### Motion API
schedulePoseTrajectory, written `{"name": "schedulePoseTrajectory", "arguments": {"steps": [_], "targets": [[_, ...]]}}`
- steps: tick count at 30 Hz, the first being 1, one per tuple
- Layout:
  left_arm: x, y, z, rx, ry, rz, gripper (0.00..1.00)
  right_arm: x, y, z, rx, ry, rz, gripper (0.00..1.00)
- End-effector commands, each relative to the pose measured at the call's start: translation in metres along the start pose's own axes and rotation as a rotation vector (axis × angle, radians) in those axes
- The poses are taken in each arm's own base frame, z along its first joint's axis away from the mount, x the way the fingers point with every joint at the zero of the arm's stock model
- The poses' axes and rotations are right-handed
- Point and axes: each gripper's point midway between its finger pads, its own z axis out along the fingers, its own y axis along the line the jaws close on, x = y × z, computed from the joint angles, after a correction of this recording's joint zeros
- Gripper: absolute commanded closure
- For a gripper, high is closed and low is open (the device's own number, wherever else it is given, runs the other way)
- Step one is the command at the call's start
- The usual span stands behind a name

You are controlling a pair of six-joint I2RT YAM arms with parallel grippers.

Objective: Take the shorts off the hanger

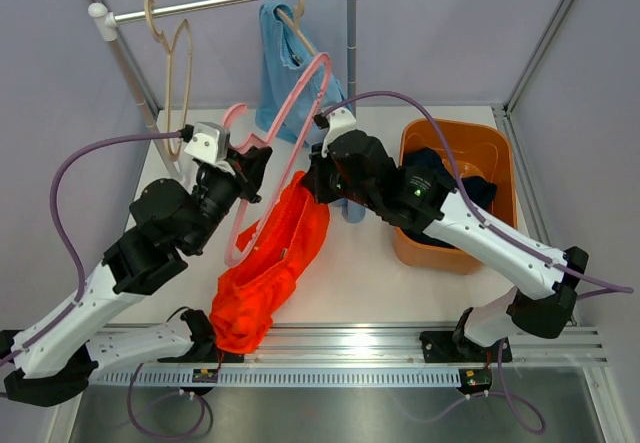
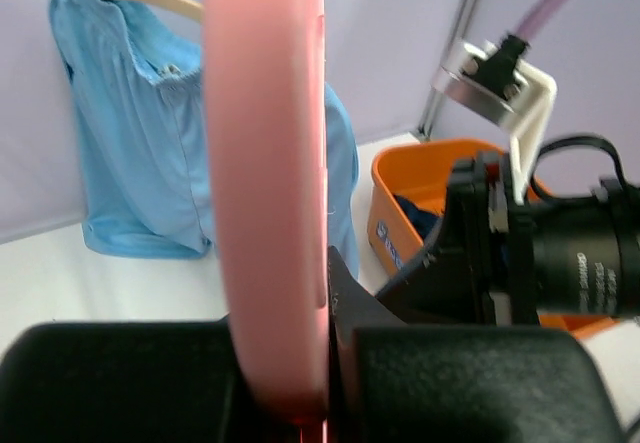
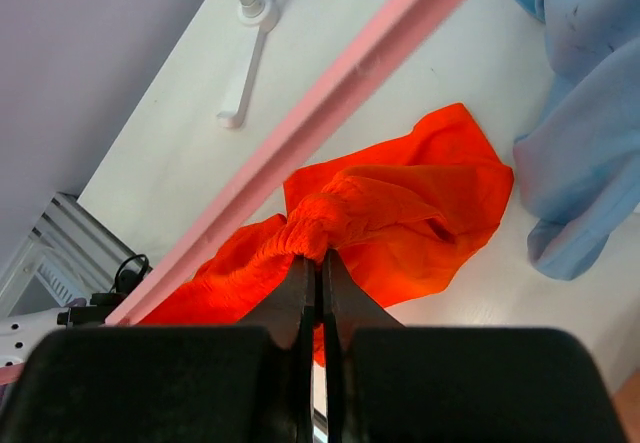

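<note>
My left gripper (image 1: 250, 168) (image 2: 310, 348) is shut on a pink hanger (image 1: 308, 88) (image 2: 265, 183) that slants across the table's middle. The bright orange shorts (image 1: 275, 263) (image 3: 420, 208) trail from my right gripper (image 1: 310, 185) (image 3: 318, 261), which is shut on their bunched waistband, down to the table's near edge. The hanger (image 3: 330, 123) runs along the shorts' left side; whether fabric is still round it I cannot tell. Light blue shorts (image 1: 285, 58) (image 2: 140, 133) (image 3: 590, 143) hang on a wooden hanger on the rail. Dark navy shorts (image 1: 440, 178) lie in the bin.
An orange bin (image 1: 455, 138) (image 2: 395, 198) stands at the right, under my right arm. The clothes rail (image 1: 230, 1) spans the back with an empty wooden hanger (image 1: 178, 73) at its left. One rack post (image 1: 350, 73) stands just behind my right gripper.
</note>
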Motion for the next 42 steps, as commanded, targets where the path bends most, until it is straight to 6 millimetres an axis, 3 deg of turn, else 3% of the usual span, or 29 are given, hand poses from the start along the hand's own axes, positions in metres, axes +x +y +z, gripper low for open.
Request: {"name": "schedulePoseTrajectory", "arguments": {"steps": [1, 3, 7, 10, 11, 13, 14, 16, 17, 18, 21, 24, 29, 34, 37, 40, 41, 42], "targets": [[-0.052, 0.012, 0.007, -0.097, -0.161, -0.058, 1.0, -0.04, -0.001, -0.024, 0.02, -0.121, -0.008, 1.0], [-0.064, 0.024, 0.004, -0.163, -0.149, -0.035, 1.0, -0.052, -0.007, -0.034, 0.054, -0.152, -0.025, 1.0], [-0.064, 0.036, 0.003, -0.235, -0.098, 0.018, 1.0, -0.09, -0.016, -0.066, 0.104, -0.26, -0.06, 1.0], [-0.061, 0.04, -0.004, -0.244, -0.079, 0.03, 1.0, -0.141, -0.032, -0.111, 0.201, -0.403, -0.098, 1.0], [-0.059, 0.042, -0.007, -0.244, -0.066, 0.035, 1.0, -0.169, -0.043, -0.141, 0.266, -0.488, -0.11, 1.0], [-0.057, 0.044, -0.012, -0.247, -0.053, 0.04, 1.0, -0.197, -0.054, -0.18, 0.317, -0.589, -0.108, 1.0], [-0.054, 0.046, -0.014, -0.25, -0.036, 0.05, 1.0, -0.22, -0.063, -0.218, 0.355, -0.686, -0.106, 1.0], [-0.053, 0.048, -0.019, -0.252, -0.028, 0.048, 1.0, -0.247, -0.072, -0.265, 0.387, -0.833, -0.049, 1.0], [-0.051, 0.049, -0.021, -0.248, -0.019, 0.051, 1.0, -0.254, -0.08, -0.284, 0.422, -0.873, -0.073, 1.0], [-0.052, 0.05, -0.024, -0.245, -0.021, 0.047, 1.0, -0.26, -0.088, -0.315, 0.431, -0.942, -0.045, 1.0], [-0.048, 0.05, -0.028, -0.24, -0.008, 0.049, 1.0, -0.274, -0.107, -0.37, 0.499, -1.103, -0.008, 1.0], [-0.046, 0.051, -0.031, -0.236, 0.002, 0.049, 1.0, -0.279, -0.116, -0.396, 0.54, -1.181, 0.0, 1.0], [-0.039, 0.05, -0.03, -0.23, 0.02, 0.057, 1.0, -0.282, -0.124, -0.407, 0.65, -1.227, -0.035, 1.0], [-0.036, 0.049, -0.029, -0.223, 0.029, 0.062, 1.0, -0.281, -0.117, -0.369, 0.677, -1.16, -0.088, 1.0], [-0.036, 0.048, -0.03, -0.217, 0.03, 0.064, 1.0, -0.274, -0.118, -0.336, 0.66, -1.068, -0.133, 1.0], [-0.034, 0.049, -0.031, -0.218, 0.039, 0.071, 1.0, -0.274, -0.129, -0.314, 0.638, -1.044, -0.097, 1.0], [-0.034, 0.049, -0.031, -0.216, 0.039, 0.071, 1.0, -0.269, -0.134, -0.296, 0.629, -0.998, -0.083, 1.0], [-0.033, 0.049, -0.031, -0.216, 0.041, 0.074, 1.0, -0.271, -0.147, -0.293, 0.669, -0.99, -0.082, 1.0]]}}
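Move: The right gripper holds the red shorts by the waistband. From it the orange basket's middle lies about 35 cm to the right, 14 cm ahead and 24 cm lower. The left gripper grips the pink hanger; the rail spot for it is some 27 cm ahead, 12 cm left and 10 cm up, the bare hanger 27 cm ahead, 19 cm left and 8 cm lower, the blue shorts 28 cm ahead, 5 cm right and 12 cm lower. Keep the right fingers shut on the waistband and swing the red shorts fast up and right, away from the pink hanger, rising about 37 cm and drawing back, fingers tipping up and turning clockwise; then ease forward, left and slightly down. Lift the left gripper briefly, then carry the still-gripped hanger about 6 cm left, sinking again and turning slightly counter-clockwise, and hold. ##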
